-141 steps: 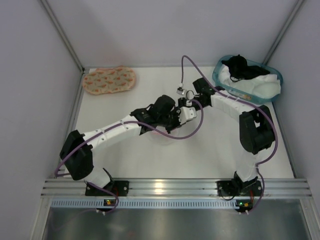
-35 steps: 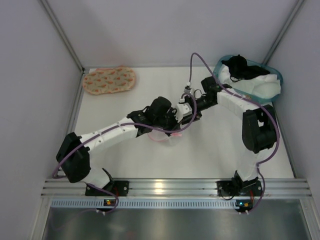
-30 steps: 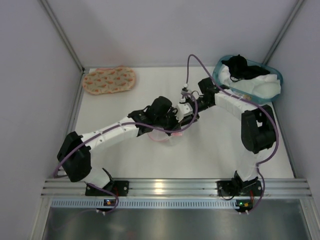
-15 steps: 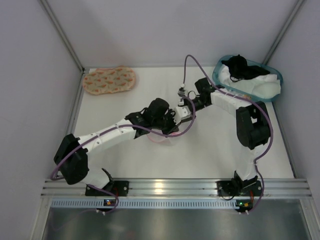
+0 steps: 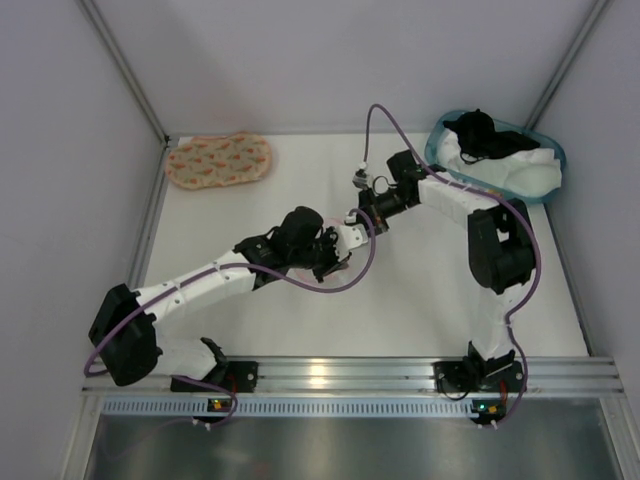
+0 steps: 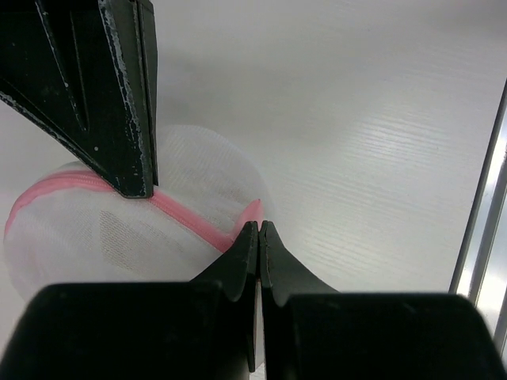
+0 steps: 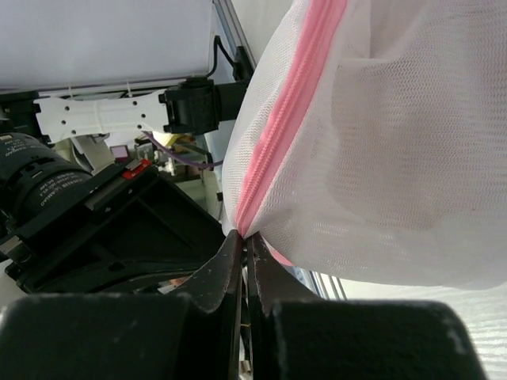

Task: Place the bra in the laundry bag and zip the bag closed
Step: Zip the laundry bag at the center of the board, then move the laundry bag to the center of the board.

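The laundry bag (image 6: 119,237) is a white mesh pouch with a pink zipper (image 6: 186,218), held up above the table between my grippers. My left gripper (image 6: 259,226) is shut on the pink zipper end at the bag's right edge. My right gripper (image 7: 245,235) is shut on the zipper rim of the bag (image 7: 396,142); its dark fingers (image 6: 119,95) also show in the left wrist view, touching the zipper. In the top view both grippers, left (image 5: 338,252) and right (image 5: 352,222), meet at mid-table and hide most of the bag. The bra does not show as a separate thing.
An orange-printed padded piece (image 5: 218,161) lies at the back left. A teal basket (image 5: 432,150) with black and white clothes stands at the back right. The metal rail (image 5: 320,375) runs along the near edge.
The left gripper has shifted a little left with the bag between the grippers. The left arm has drawn back towards the near left. The right arm has stayed about where it was.
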{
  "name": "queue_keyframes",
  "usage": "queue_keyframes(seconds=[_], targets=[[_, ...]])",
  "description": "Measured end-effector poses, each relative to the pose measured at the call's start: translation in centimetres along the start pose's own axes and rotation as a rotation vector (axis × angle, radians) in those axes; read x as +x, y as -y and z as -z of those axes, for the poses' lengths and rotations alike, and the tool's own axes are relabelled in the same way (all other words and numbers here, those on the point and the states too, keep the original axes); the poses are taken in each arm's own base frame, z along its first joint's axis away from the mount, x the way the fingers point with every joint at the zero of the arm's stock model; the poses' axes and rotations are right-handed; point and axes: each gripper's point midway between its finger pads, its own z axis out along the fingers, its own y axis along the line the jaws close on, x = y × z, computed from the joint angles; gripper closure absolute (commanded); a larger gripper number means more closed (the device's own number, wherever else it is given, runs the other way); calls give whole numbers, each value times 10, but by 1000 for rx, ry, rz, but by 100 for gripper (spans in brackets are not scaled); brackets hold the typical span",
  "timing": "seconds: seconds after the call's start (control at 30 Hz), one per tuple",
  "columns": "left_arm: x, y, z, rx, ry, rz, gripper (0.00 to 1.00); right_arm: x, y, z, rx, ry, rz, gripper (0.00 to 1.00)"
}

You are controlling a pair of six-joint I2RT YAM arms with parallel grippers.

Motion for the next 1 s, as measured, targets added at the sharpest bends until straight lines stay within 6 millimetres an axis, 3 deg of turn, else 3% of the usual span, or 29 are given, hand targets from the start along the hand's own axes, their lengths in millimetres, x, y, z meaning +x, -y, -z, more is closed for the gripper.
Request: queue_keyframes(seconds=[0.03, 0.13, 0.27, 0.4, 0.53, 0.67, 0.8, 1.0], targets=[[0, 0, 0, 2, 0, -1, 84, 0, 1, -1, 0, -2, -4, 100], [3, 4, 1, 16, -11, 12, 56, -5, 5, 0, 6, 8, -1, 100], [4, 10, 5, 44, -48, 60, 40, -23, 14, 11, 34, 74, 33, 100], [-21, -4, 12, 34, 0, 118, 32, -45, 23, 18, 64, 136, 63, 100], [-50, -48, 32, -36, 88, 228, 30, -75, 41, 19, 108, 226, 89, 100], [-62, -105, 57, -146, 151, 328, 29, -116, 62, 19, 126, 333, 97, 100], [-58, -155, 82, -254, 183, 397, 22, -171, 83, 23, 134, 475, 117, 100], [-34, -203, 110, -371, 188, 493, 9, -252, 94, 33, 105, 691, 182, 100]])
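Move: The right hand grips the mesh laundry bag by its pink zip band. The open far strip of table where the bag goes lies about 27 cm ahead of it, 9 cm left and 10 cm lower; the printed bag lies 28 cm ahead and 42 cm left, the laundry basket 30 cm ahead and 41 cm right. The left hand pinches the pink tab, with the laundry bag's middle about 4 cm ahead, 5 cm left and slightly below; from this hand the printed bag is some 35 cm ahead and 40 cm left. The left fingers open wide and let go of the pink tab, then that hand swings forward, left and up, about 17 cm forward, away from its hold and turning counter-clockwise. The right hand keeps its pinch on the zip band and speeds forward some 27 cm to the far side of the table, sinking about 5 cm and turning clockwise. ##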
